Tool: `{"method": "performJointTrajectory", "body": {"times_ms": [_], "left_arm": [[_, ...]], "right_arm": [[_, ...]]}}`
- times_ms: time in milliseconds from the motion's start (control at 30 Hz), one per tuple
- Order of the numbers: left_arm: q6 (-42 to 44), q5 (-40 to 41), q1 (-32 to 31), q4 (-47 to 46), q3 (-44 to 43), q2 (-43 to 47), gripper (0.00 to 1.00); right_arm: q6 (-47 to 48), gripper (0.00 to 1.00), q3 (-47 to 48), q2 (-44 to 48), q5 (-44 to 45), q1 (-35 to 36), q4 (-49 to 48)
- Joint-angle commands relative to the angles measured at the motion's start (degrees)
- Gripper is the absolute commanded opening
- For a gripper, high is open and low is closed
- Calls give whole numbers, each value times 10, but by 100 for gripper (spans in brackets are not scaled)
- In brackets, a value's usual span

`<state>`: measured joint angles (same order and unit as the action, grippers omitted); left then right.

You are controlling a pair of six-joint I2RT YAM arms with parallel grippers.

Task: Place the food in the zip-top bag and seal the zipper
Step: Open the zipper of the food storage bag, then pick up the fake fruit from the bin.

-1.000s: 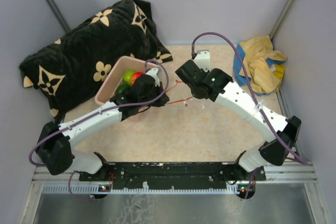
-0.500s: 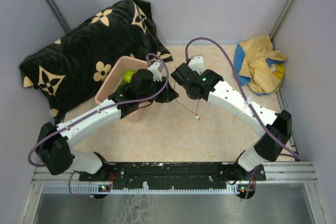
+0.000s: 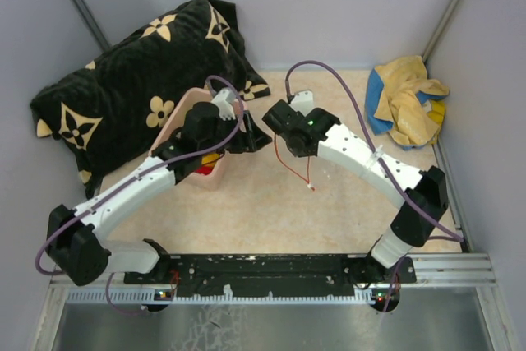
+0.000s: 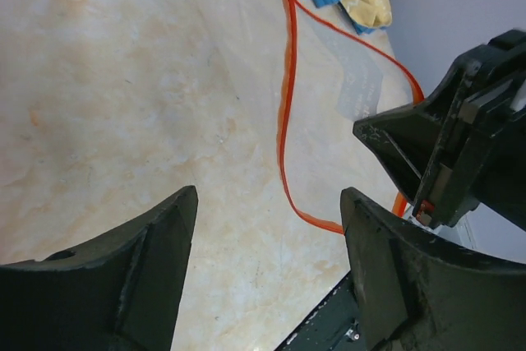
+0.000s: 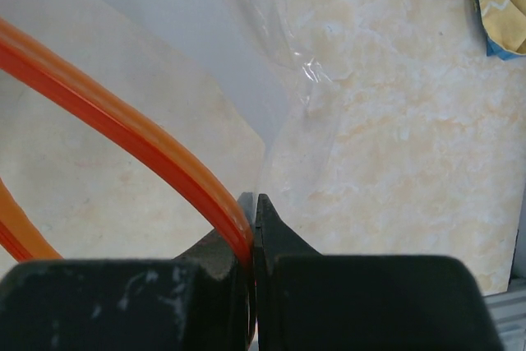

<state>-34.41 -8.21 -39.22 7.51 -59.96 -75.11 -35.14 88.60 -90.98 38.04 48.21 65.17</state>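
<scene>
The zip-top bag (image 5: 205, 39) is a clear film hanging from my right gripper (image 5: 252, 203), which is shut on its orange-red zipper (image 5: 123, 121). In the top view the zipper (image 3: 296, 172) droops below the right gripper (image 3: 278, 144) over the table. My left gripper (image 4: 267, 228) stands open with nothing between its fingers, just left of the bag's mouth (image 4: 285, 113), and it faces the right gripper (image 4: 423, 207). Seen from above, the left gripper (image 3: 251, 137) sits beside the pink tub (image 3: 177, 121). A bit of red and yellow food (image 3: 207, 162) shows under the left arm.
A black pillow with cream flower patterns (image 3: 140, 71) fills the back left, touching the pink tub. A crumpled yellow and blue cloth (image 3: 407, 100) lies at the back right. Grey walls close in the table on three sides.
My left gripper has opened and let go of the zipper, then risen. The strip, earlier stretched between both grippers, now hangs from the right gripper alone.
</scene>
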Motion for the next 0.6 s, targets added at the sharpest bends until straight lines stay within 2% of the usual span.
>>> {"method": "performJointTrajectory", "body": {"times_ms": [0,167,267,367,567], "left_arm": [[24,-6,63,31,11,56,79],[78,30,120,75,3,71,86],[112,79,136,94,-10,61,92],[123,100,159,107,-24,35,93],[97,75,214,113,-44,-43,97]], "right_arm": [[-10,0,35,-7,18,-3,5],[-5,0,44,-14,19,-2,3],[-1,0,46,-16,19,-2,1],[5,0,47,-18,19,-3,-1],[12,0,50,-19,18,-3,-4]]}}
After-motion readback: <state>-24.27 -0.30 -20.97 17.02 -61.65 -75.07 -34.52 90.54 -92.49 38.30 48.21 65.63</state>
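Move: The red fruit in the pink container, probably the next food wanted, lies about 15 cm to the left of the left hand, 11 cm ahead and 15 cm below it. The green apple is some 5 cm further left of it, the dark round fruit 5 cm nearer, the yellow fruit about 9 cm nearer. The bag's mouth is 9 cm right of the left hand and 3 cm back. From the right hand the red fruit is 28 cm left, 14 cm ahead. Towards the food in the pink container, and away from the bag's opened mouth, the empty left hand sweeps some 14 cm left and half as far forward. It lifts about 2 cm, then sinks nearly 5 cm as it comes over the container, turning about 20 degrees counter-clockwise and rolling slightly while its already open fingers spread wider. The right hand stays put, still pinching the orange zipper edge. ##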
